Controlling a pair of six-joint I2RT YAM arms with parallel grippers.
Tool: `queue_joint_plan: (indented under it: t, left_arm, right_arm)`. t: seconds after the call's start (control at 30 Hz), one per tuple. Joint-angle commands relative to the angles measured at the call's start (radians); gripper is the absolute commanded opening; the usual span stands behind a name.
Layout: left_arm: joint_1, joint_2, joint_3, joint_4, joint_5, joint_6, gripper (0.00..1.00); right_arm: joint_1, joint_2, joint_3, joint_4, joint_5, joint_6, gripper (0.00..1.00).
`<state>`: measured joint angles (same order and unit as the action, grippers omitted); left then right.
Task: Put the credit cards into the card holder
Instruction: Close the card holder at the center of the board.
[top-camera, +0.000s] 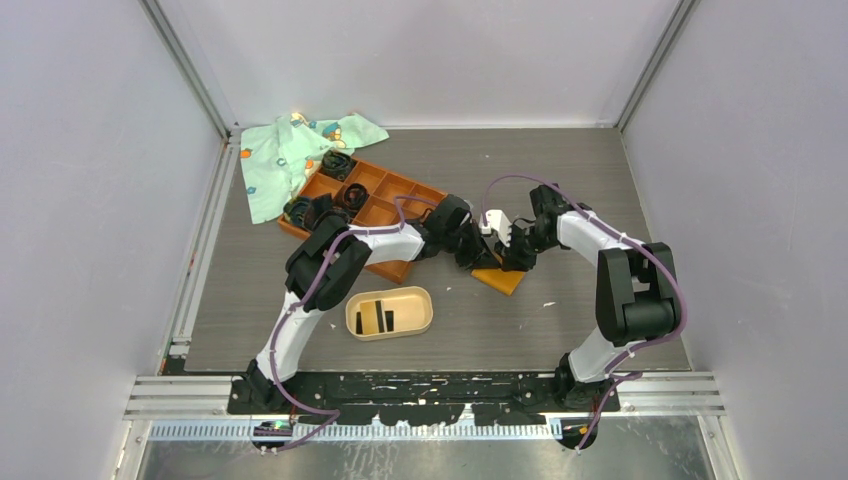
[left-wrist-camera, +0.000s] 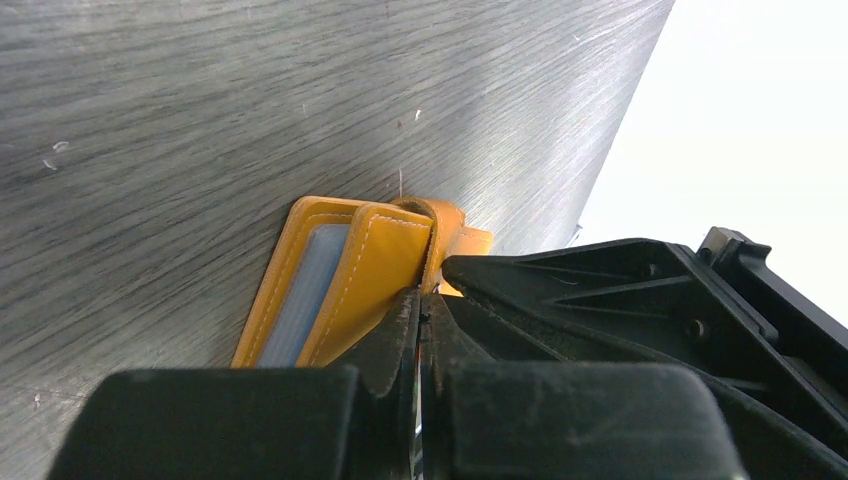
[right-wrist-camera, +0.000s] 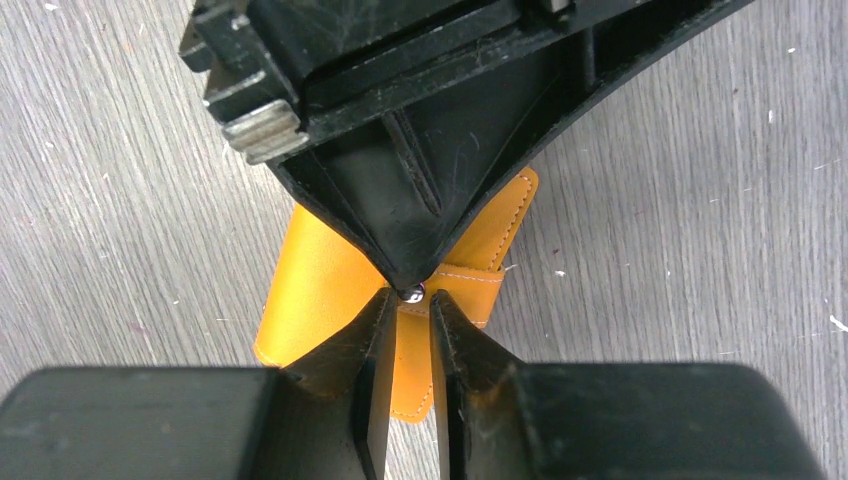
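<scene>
Two dark credit cards (top-camera: 386, 319) stand on edge inside the beige oval tray near the table's front. Right of it lies an orange snap-button wallet (top-camera: 501, 281), and both grippers meet over it. My left gripper (left-wrist-camera: 421, 295) is shut, and its tips touch the edge of the wallet's flap (left-wrist-camera: 385, 255); the blue-grey inside (left-wrist-camera: 305, 285) shows. My right gripper (right-wrist-camera: 410, 300) stands narrowly apart, over the wallet's orange strap (right-wrist-camera: 412, 370), with the snap button at its tips. The left gripper's tip (right-wrist-camera: 408, 272) comes down onto that button.
A large orange grid tray (top-camera: 386, 211) with black coiled bands stands behind the left arm. A pale green patterned cloth (top-camera: 285, 155) lies at the back left. Metal rails run along the left edge and the near edge of the table.
</scene>
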<state>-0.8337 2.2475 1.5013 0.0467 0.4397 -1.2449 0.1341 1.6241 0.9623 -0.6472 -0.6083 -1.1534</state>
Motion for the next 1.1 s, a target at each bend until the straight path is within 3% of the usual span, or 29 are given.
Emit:
queue_joint_plan:
  t: [0.0, 0.47, 0.83, 1.07]
  left_arm:
    - [0.004, -0.006, -0.01, -0.062, -0.01, 0.033, 0.0]
    - [0.005, -0.006, -0.018, -0.056, -0.01, 0.028, 0.0]
    - [0.005, -0.035, -0.005, -0.1, -0.049, 0.045, 0.23]
    - [0.013, -0.059, -0.004, -0.131, -0.071, 0.064, 0.22]
  right_arm:
    - [0.012, -0.02, 0.039, -0.019, -0.037, -0.014, 0.25]
    - [0.025, 0.035, 0.046, 0.015, 0.024, 0.024, 0.24]
    - [0.04, 0.065, 0.044, 0.017, 0.059, 0.029, 0.24]
    - [0.043, 0.071, 0.052, 0.011, 0.065, 0.035, 0.24]
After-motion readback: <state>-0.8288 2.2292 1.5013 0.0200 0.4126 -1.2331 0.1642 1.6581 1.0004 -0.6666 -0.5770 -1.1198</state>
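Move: The card holder's middle is roughly 2 cm back, 1 cm right and 2 cm below the left fingertips, which are shut beside its strap. From the right fingertips the holder's middle is about 2 cm back, 2 cm left and 2 cm below. The cream tray stands some 22 cm left and 10 cm back of the left hand; the orange organizer's middle is about 28 cm left and 11 cm ahead of the left hand. The left fingers part slightly at the card holder's strap while the right hand edges about 0.5 cm left. ##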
